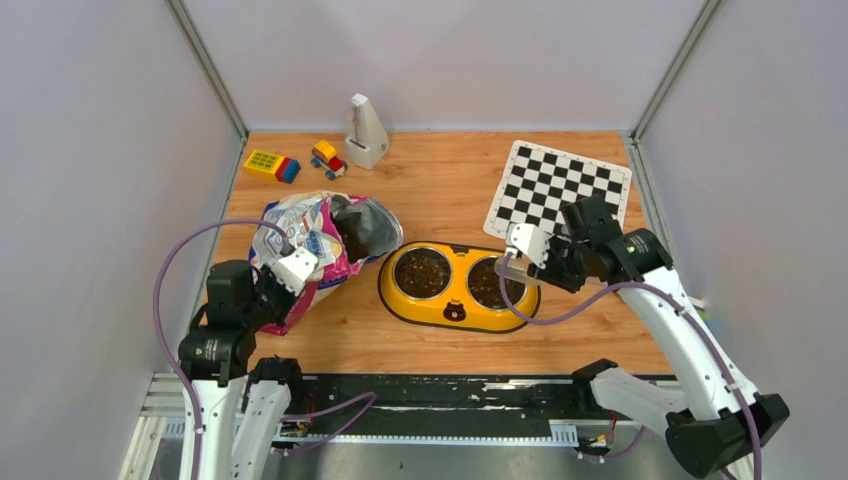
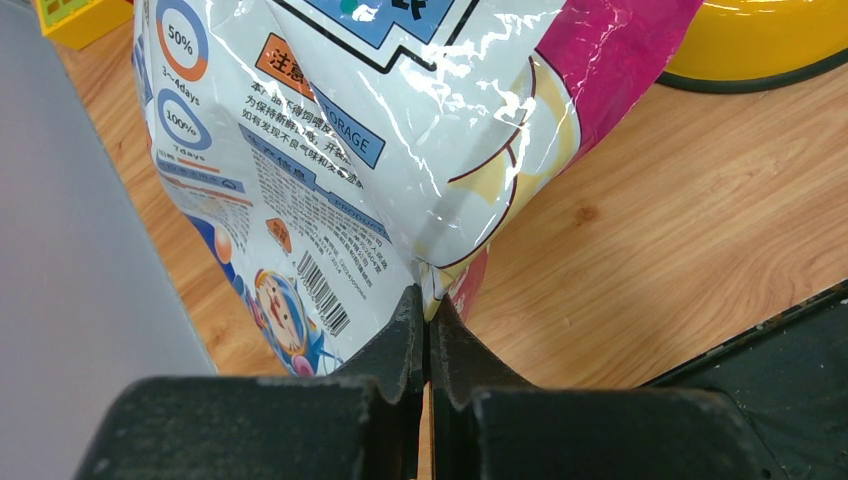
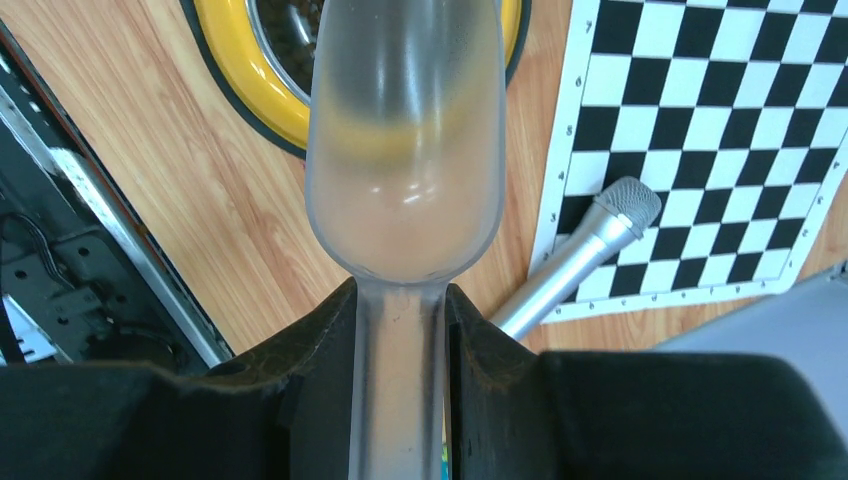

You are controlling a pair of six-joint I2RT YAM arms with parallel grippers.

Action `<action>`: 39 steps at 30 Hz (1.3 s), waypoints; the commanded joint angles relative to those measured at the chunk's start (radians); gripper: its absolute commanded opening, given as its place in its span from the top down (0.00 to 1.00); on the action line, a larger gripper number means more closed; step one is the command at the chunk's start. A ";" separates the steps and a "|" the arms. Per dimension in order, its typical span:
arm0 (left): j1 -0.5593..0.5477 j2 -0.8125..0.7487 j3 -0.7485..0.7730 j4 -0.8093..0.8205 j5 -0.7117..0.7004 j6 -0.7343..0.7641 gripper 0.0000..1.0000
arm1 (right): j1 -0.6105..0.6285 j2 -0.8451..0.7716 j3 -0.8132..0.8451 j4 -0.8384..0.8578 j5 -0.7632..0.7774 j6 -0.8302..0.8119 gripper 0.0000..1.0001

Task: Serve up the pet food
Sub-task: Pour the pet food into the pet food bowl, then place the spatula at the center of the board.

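Observation:
The glossy pet food bag (image 1: pixel 318 240) lies tilted on the wood at the left, its open mouth showing dark kibble (image 1: pixel 352 243). My left gripper (image 2: pixel 427 300) is shut on the bag's bottom corner seam (image 2: pixel 440 262); from above the left gripper (image 1: pixel 290 272) sits at the bag's near end. Both steel bowls of the yellow feeder (image 1: pixel 455 311) hold brown kibble (image 1: pixel 422 272). My right gripper (image 3: pixel 400 295) is shut on the handle of the clear scoop (image 3: pixel 405 150), which looks empty and hangs over the feeder's right bowl (image 1: pixel 490 283).
A checkerboard sheet (image 1: pixel 560 185) lies at the back right, with a silver microphone (image 3: pixel 580 265) at its edge. Toy blocks (image 1: pixel 272 165), a toy truck (image 1: pixel 327 157) and a white upright object (image 1: pixel 365 132) stand at the back left. Grey walls enclose the table.

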 commanded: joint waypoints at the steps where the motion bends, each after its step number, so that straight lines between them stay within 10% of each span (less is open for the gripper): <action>1: 0.004 -0.021 0.028 0.131 0.037 -0.021 1.00 | -0.032 -0.069 -0.102 0.136 -0.146 -0.014 1.00; 13: 0.010 -0.021 0.028 0.131 0.036 -0.020 1.00 | -0.035 0.166 -0.166 0.131 0.299 -0.072 1.00; 27: 0.012 -0.023 0.028 0.131 0.035 -0.021 1.00 | -0.047 0.127 0.017 0.102 0.104 -0.036 1.00; 39: 0.012 -0.030 0.028 0.131 0.039 -0.018 1.00 | -0.380 -0.185 -0.460 0.695 -0.177 0.089 0.97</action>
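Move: The pet food bowl's right-hand dish, already holding kibble, lies about 10 cm to the left of the right hand, which holds the clear scoop, some 3 cm farther out and 15 cm lower. The left-hand dish is another 15 cm to the left of it; the microphone is roughly 11 cm right and 7 cm ahead of the right hand, the chessboard 5 cm right and 24 cm ahead. From the left hand, that right-hand dish lies about 39 cm right, 6 cm ahead and 15 cm down. The clear scoop, still pinched in the right hand, dips about 8 cm at the dish's right side while shifting right and tipping steeper by nearly 20 degrees, then is swung forward and up again as in a shake. It finally untips, turns clockwise and goes right and down, away from the dish towards the microphone, ending about 5 cm right, 4 cm forward and 6 cm lower than it began. ##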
